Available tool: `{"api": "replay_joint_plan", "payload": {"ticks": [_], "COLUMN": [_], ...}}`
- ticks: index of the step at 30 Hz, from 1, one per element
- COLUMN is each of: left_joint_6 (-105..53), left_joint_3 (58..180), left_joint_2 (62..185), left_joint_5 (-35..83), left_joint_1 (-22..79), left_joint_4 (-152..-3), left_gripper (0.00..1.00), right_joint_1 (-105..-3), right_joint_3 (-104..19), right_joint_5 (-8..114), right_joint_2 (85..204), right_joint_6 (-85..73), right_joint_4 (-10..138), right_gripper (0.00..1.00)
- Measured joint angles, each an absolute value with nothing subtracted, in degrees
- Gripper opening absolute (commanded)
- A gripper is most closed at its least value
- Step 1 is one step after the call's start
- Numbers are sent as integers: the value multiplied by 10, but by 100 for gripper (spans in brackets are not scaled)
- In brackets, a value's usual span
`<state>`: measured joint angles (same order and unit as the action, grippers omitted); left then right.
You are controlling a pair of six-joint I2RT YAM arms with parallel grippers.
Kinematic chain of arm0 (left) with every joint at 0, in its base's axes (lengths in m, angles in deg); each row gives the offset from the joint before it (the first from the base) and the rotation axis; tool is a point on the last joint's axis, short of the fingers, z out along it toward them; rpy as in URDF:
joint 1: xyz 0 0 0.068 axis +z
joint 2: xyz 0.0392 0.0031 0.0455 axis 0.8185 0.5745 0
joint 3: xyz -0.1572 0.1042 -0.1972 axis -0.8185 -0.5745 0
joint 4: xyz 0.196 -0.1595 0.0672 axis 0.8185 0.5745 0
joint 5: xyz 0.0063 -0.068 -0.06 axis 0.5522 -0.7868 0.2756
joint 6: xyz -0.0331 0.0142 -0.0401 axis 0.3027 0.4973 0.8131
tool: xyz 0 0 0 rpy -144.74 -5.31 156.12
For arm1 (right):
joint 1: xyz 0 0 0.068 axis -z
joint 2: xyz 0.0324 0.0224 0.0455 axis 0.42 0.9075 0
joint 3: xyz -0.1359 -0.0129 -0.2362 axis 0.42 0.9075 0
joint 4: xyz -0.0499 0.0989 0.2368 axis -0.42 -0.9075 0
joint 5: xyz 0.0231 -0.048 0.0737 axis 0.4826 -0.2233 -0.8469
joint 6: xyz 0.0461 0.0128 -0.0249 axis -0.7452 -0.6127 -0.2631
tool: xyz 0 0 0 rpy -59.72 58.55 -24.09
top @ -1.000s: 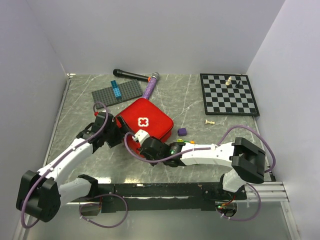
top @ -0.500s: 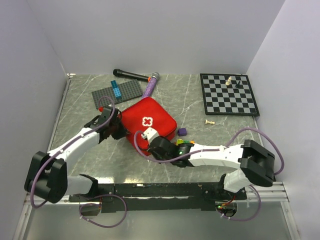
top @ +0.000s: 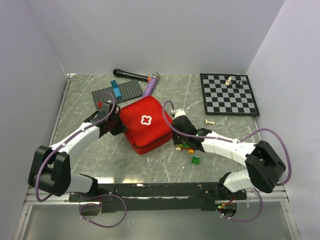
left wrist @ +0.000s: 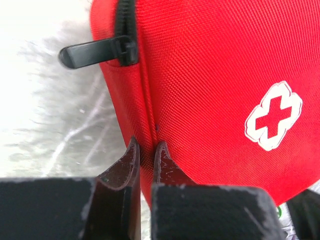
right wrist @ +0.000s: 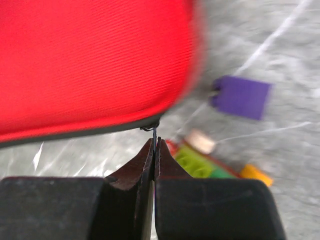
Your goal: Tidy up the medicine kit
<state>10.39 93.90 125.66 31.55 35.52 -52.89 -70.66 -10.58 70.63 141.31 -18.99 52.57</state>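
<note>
The red medicine kit (top: 145,125) with its white cross (left wrist: 274,116) lies mid-table. My left gripper (top: 119,127) is shut on the kit's left edge, and the red fabric seam is pinched between its fingertips (left wrist: 146,150). A black zip pull (left wrist: 95,52) sticks out just beyond them. My right gripper (top: 174,133) sits at the kit's right corner, shut on a thin black zipper pull (right wrist: 155,134) that hangs from the kit's dark rim.
Small coloured bricks (top: 185,146), a green brick (top: 196,160) and a purple block (right wrist: 241,96) lie by the right gripper. Behind the kit are a grey baseplate (top: 116,92), a black microphone (top: 131,75) and a purple-handled one (top: 150,86). A chessboard (top: 228,94) and a fallen pawn (top: 210,121) lie right.
My left gripper closed on the kit's left edge. The right gripper swept from the kit's front round to its right corner, still shut on the zipper pull. The kit shifted a little.
</note>
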Motion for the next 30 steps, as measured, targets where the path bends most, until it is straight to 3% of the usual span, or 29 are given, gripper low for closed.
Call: {"api": "replay_joint_plan", "payload": {"ticks": [8,9,11,17,18,24,30], "left_joint_6": [39,32,20,-3,-2,10,73], "left_joint_3": [950,958,976,1027,1033,1031,927], "left_joint_2": [1260,1264,1276,1288,1286,1214,1035], "left_joint_5": [268,266,266,328,339,343,304], "left_joint_1": [441,448,459,490,494,494,442], "left_joint_4": [-506,-496,-477,-443,-441,-412,-405], "left_gripper": [2,12,42,95,99,96,96], "right_joint_1": [-695,-703,-722,-817,-829,-897,-950], "right_joint_3": [-108,-108,-108,-111,-114,-154,-199], "right_joint_5": [661,658,662,722,729,744,734], "right_joint_2": [1415,1415,1415,1417,1419,1461,1509], "right_joint_6": [-203,-199,-189,-161,-160,-154,-134], "right_joint_4": [564,570,573,537,532,514,519], "right_gripper": [0,0,0,0,0,0,0]}}
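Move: The medicine kit lies between the hands: its middle is about 11 cm to the right of the left hand and 4 cm ahead, with the left fingers already pinching the seam of its left side. The grey brick plate is some 17 cm ahead of that hand and 2 cm left. The right hand already holds the zip pull at the kit's near right corner, the kit's middle 12 cm left and 8 cm ahead; the purple block sits about 5 cm ahead and 4 cm right, the toy bricks 5 cm right and 1 cm back. Keep the left pinch on the kit's side seam and draw left about 5 cm, then open wide while going on left and a little forward, rise some 7 cm clear, and swing back and right above the kit's edge. Meanwhile keep the right fingers shut on the zip pull and, after a small start forward, drag that corner left and back, about 15 cm in all, turning the hand some 25 degrees counter-clockwise. ##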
